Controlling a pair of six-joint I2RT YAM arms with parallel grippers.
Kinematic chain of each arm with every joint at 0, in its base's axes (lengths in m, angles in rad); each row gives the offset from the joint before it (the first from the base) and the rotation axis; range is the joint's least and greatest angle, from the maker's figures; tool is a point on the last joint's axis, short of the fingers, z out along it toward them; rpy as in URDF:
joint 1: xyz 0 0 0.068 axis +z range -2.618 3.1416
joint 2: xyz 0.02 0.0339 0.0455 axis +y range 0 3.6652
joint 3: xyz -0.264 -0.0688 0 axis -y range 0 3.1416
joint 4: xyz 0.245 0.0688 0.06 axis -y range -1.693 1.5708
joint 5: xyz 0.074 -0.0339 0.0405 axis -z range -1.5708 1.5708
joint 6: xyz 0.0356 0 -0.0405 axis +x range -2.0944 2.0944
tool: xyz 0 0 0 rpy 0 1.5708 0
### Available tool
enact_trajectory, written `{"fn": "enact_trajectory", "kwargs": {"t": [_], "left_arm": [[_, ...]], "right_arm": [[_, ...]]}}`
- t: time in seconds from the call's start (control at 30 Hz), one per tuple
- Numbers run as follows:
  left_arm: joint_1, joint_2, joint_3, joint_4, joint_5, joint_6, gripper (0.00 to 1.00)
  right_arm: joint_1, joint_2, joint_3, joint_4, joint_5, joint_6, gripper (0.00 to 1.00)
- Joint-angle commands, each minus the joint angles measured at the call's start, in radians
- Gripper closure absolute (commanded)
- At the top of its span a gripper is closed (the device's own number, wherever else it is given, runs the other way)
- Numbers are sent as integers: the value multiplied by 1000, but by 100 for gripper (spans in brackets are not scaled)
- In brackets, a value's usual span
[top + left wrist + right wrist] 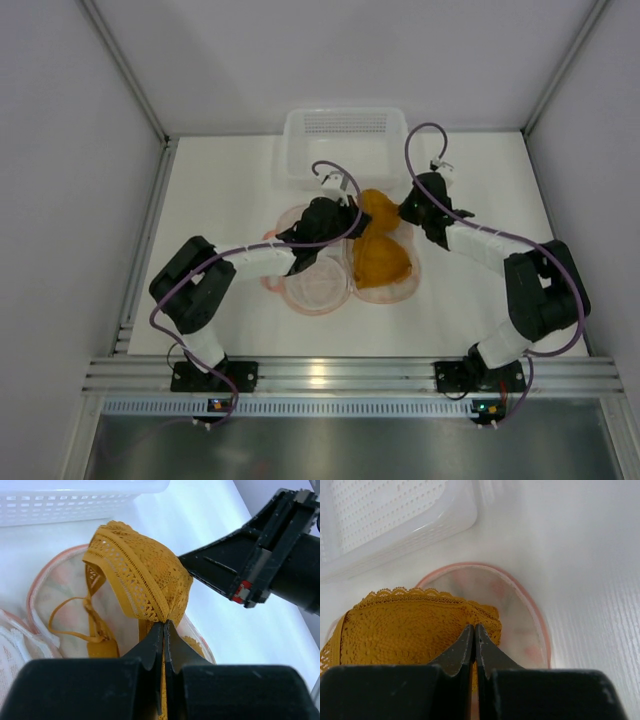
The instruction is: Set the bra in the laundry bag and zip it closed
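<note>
The mustard-orange lace bra (383, 262) lies over the right half of the opened pale pink laundry bag (318, 288) in the middle of the table. One cup (140, 575) is lifted and folded up. My left gripper (164, 626) is shut on the lace edge of that cup from the left. From the right, my right gripper (474, 628) is shut on the same cup's lace (410, 625). In the top view the left gripper (354, 210) and right gripper (403, 211) meet over the bag's far end. The bag's coral rim (536, 615) shows beyond the bra.
A white slotted plastic basket (345, 140) stands just behind the bag, close to both grippers, and shows as the basket (65, 500) in the left wrist view and the basket (395, 520) in the right wrist view. White side walls enclose the table left and right.
</note>
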Motion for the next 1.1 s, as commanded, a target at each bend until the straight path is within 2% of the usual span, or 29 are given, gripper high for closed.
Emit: {"fn": "enact_trajectory", "kwargs": {"t": [0.0, 0.6, 1.07], "left_arm": [[10, -38, 17, -151, -4, -19, 100], [16, 86, -23, -151, 21, -98, 100], [33, 60, -21, -224, -27, -85, 100]], "right_arm": [[-10, 41, 53, 10, -15, -11, 100], [22, 107, 98, -37, 18, -103, 100], [108, -16, 124, -168, 96, -187, 100]]}}
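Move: Both hands already pinch the orange bra, its upper cup raised between them. The middle of the laundry bag's open pink half lies about 4 cm right of the left hand, 1 back and 11 below; from the right hand it's some 6 back, 5 left and 7 below. From the left hand, the lower cup is about 4 back and 4 right, the bag's mesh half 12 left and 3 back, and the white basket 22 ahead and 4 left, all roughly 9 cm down. The left hand keeps its pinch at the bra's middle and lowers it about 9 cm towards the bag's open half, drifting first slightly back and then 2 or 3 cm left while its fingers tip some 15 degrees further down. The right hand keeps hold of the upper cup's outer edge, dips about 3 cm with it, then draws 2 cm back and slightly left, turning counter-clockwise about 10 degrees with its left side sinking as it rises again by a centimetre or two. ##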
